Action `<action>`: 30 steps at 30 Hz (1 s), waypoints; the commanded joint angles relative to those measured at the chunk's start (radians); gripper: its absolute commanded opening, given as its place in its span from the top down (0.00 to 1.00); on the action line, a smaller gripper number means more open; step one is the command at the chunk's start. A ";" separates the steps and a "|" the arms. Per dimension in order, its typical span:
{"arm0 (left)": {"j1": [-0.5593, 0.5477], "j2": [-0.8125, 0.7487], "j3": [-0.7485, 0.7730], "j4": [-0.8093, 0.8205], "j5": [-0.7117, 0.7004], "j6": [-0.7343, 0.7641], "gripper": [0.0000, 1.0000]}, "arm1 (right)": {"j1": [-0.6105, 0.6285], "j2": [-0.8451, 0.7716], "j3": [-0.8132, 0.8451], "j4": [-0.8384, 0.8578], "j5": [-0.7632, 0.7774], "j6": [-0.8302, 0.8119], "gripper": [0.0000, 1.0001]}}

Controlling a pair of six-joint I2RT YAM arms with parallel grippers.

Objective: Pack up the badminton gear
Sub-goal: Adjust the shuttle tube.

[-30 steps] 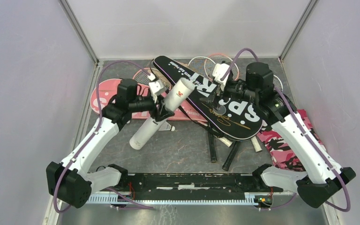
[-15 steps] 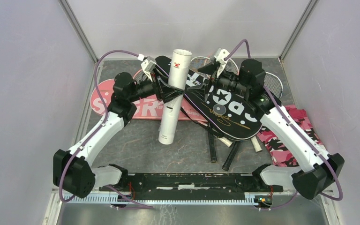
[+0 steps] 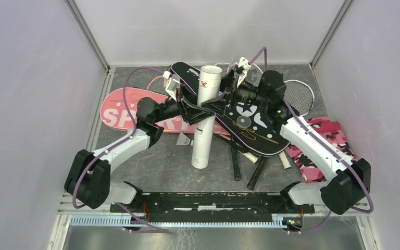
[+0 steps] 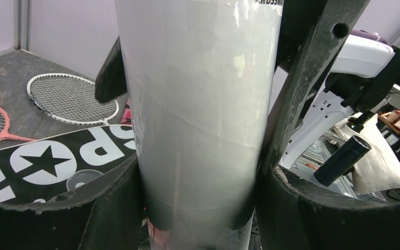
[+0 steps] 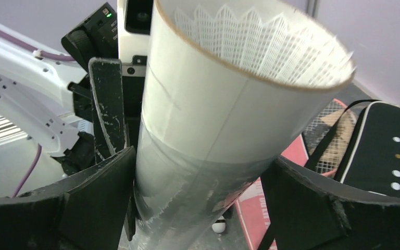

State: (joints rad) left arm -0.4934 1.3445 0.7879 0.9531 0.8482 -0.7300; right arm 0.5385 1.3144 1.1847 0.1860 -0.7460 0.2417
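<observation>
The long white tube (image 3: 204, 122) is held nearly upright above the table, its open top (image 5: 255, 47) showing a white shuttlecock skirt inside. My left gripper (image 3: 195, 107) is shut on the tube's middle (image 4: 198, 104). My right gripper (image 3: 228, 96) is open around the upper tube. Its left finger (image 5: 99, 198) lies against the wall and its right finger (image 5: 302, 203) stands apart. A loose shuttlecock (image 3: 186, 139) lies by the tube's foot. The black "SPORT" cover (image 3: 252, 125) and the pink cover (image 3: 125, 107) lie flat behind. Rackets (image 3: 298, 94) lie at the back.
Racket handles (image 3: 237, 165) stick out from under the black cover toward the near edge. A pink camouflage cloth (image 3: 317, 159) lies at the right by the wall. Another racket head (image 4: 67, 99) rests behind the black cover. Enclosure walls stand on three sides.
The tube has gone from tilted to standing nearly upright in my left gripper. My right arm swung left and brought its open jaws around the tube's upper part.
</observation>
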 commanded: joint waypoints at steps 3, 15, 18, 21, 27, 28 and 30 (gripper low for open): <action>-0.015 0.021 -0.012 0.208 -0.029 -0.067 0.39 | -0.004 0.003 -0.057 0.182 -0.080 0.112 0.26; 0.006 -0.101 0.001 -0.258 -0.004 0.280 0.00 | -0.050 -0.044 0.080 -0.133 -0.043 -0.178 0.60; 0.038 -0.140 0.056 -0.421 0.016 0.367 0.00 | -0.057 -0.056 0.163 -0.262 -0.017 -0.283 0.63; 0.051 -0.174 0.142 -0.663 0.012 0.524 0.00 | -0.057 -0.049 0.295 -0.449 0.037 -0.422 0.65; 0.058 -0.229 0.284 -1.117 -0.131 0.836 0.00 | -0.059 -0.050 0.487 -0.792 0.229 -0.653 0.68; 0.059 -0.237 0.300 -1.167 -0.170 0.872 0.00 | -0.058 -0.053 0.501 -0.832 0.268 -0.689 0.68; 0.059 -0.249 0.319 -1.243 -0.240 0.950 0.00 | -0.059 -0.071 0.512 -0.900 0.335 -0.749 0.69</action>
State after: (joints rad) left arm -0.4397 1.1324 1.0435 -0.0063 0.7490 -0.0441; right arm 0.4831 1.2854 1.6409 -0.4973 -0.5793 -0.3183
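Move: The shuttle tube, slanting with its mouth up, is still held in my left fingers, its middle some 2 cm back and 3 cm below them; from my right hand, whose open fingers straddle it near the mouth, its middle is about 7 cm back and 9 cm below. The black racket bag's middle is about 9 cm ahead and 9 cm right of my right hand. The shuttlecock is roughly 9 cm left of my left hand and 3 cm back. Both lie some 30 cm or more below. I close my right fingers on the tube near its mouth, above my left grip, then open my left fingers wide to let go. My left hand dips slightly and backs off about 5 cm to the left, rolling some 25 degrees; my right hand, after a small dip, carries the tube about 7 cm up and 6 cm right over the black racket bag, tilting some 30 degrees. ##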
